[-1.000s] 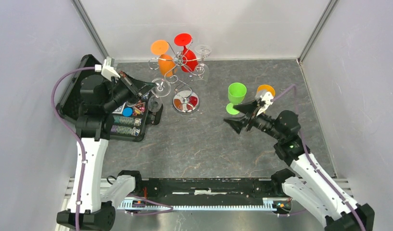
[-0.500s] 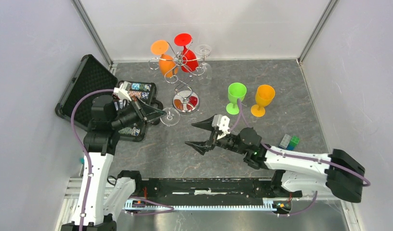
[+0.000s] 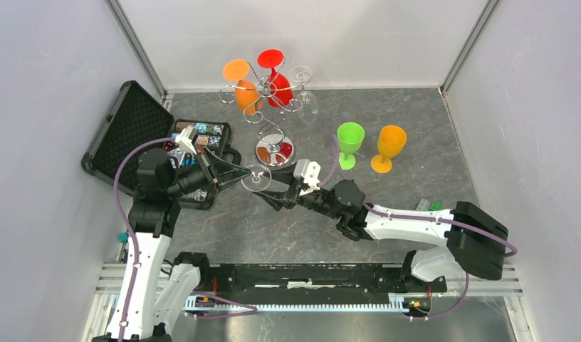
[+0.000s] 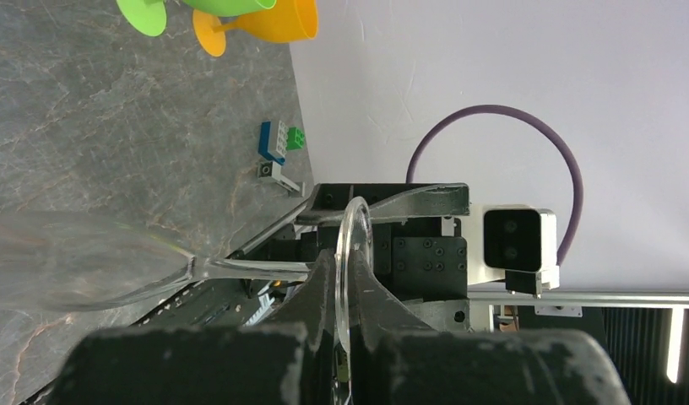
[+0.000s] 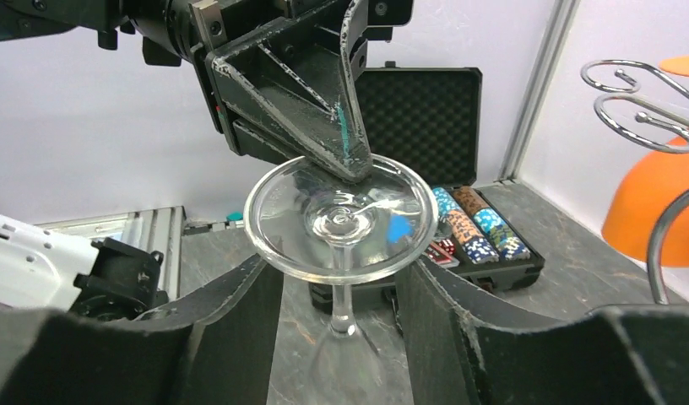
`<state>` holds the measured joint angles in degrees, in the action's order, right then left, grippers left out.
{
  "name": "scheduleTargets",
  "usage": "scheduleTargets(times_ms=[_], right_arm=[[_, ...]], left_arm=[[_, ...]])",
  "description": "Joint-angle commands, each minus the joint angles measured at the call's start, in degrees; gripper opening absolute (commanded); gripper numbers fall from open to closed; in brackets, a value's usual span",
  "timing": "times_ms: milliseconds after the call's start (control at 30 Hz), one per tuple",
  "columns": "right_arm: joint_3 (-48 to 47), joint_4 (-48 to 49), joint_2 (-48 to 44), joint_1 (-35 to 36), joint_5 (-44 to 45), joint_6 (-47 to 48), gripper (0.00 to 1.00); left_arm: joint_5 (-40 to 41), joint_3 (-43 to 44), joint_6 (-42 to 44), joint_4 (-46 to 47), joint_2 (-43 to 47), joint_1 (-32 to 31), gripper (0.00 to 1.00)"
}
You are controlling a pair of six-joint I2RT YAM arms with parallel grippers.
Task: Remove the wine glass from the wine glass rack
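A clear wine glass [image 3: 256, 178] hangs foot up and bowl down, off the chrome wine glass rack [image 3: 273, 117]. My left gripper [image 3: 239, 174] is shut on the rim of its round foot [image 4: 354, 253], which shows edge-on between the fingers. In the right wrist view the foot [image 5: 339, 218] faces the camera, with the stem [image 5: 343, 308] running down to the bowl. My right gripper [image 5: 337, 283] is open. Its fingers [image 5: 231, 329] stand either side of the stem just under the foot, with a gap on each side.
The rack still carries an orange glass [image 3: 243, 91], a red glass [image 3: 277, 84] and a clear glass [image 3: 305, 100]. A green glass [image 3: 349, 139] and an orange glass [image 3: 391, 144] stand to the right. An open poker chip case [image 3: 131, 121] lies at the left. Small blocks [image 4: 278, 143] sit by the right wall.
My left gripper brought the clear glass away from the rack toward the table's middle. My right arm swung left from beside the green glass, and its jaws narrowed around the stem.
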<state>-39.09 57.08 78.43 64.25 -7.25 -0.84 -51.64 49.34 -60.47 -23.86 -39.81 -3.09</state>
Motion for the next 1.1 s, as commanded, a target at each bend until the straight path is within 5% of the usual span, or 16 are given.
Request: scheduleTargets(times_ms=[0, 333, 567, 667, 833, 967, 1067], right_arm=[[-5.23, -0.05, 2.56, 0.22, -3.47, -3.2, 0.53], [-5.27, -0.29, 3.94, 0.09, 0.14, -3.56, 0.35], [-2.15, 7.54, 2.78, -0.01, 4.33, -5.08, 0.03], [-2.33, 9.23, 2.53, 0.0, 4.84, -5.35, 0.0], [-0.81, 13.77, 0.79, 0.0, 8.87, -7.06, 0.0], [3.16, 19.54, -2.82, -0.08, 15.67, -9.92, 0.0], [6.91, 25.03, -6.69, -0.17, 22.0, -12.05, 0.0]], left_arm=[[-3.2, 1.52, -4.06, 5.53, 0.3, -0.26, 0.02], [-3.08, 1.69, -9.53, 10.67, 0.56, -0.33, 0.02], [-2.99, 2.82, -11.31, 13.31, 0.92, -0.35, 0.02], [-2.86, 2.95, -11.42, 13.31, 1.17, -0.41, 0.04], [-2.11, 2.67, -10.78, 13.74, 1.32, -0.35, 0.31], [1.19, 3.48, -5.01, 11.27, 3.24, -0.4, 0.75], [3.04, 2.64, -1.54, 9.37, 4.52, -0.4, 0.9]])
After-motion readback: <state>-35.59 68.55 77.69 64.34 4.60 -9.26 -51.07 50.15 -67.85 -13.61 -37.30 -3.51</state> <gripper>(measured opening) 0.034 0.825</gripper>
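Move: My left hand still grips the foot rim of the clear, upside-down wine glass; its stem is about 3 cm to the right, 1 cm back and 4 cm below that hand. My half-open right hand has the stem some 2 cm to its left and 1 cm ahead, about level. From my right hand, the rack stands roughly 18 cm ahead and 1 cm right, the green glass 15 cm ahead, 25 cm right and 16 cm lower. I slip my right hand's open fingers about 2 cm left around the stem and shut them, pinching it just below the foot, while my left hand raises the foot about 3 cm. Then I open my left fingers wide, letting go of the rim as that hand still rises slightly, and my right hand carries the glass some 3 cm right, also up and a little forward, rolling about 10 degrees. ##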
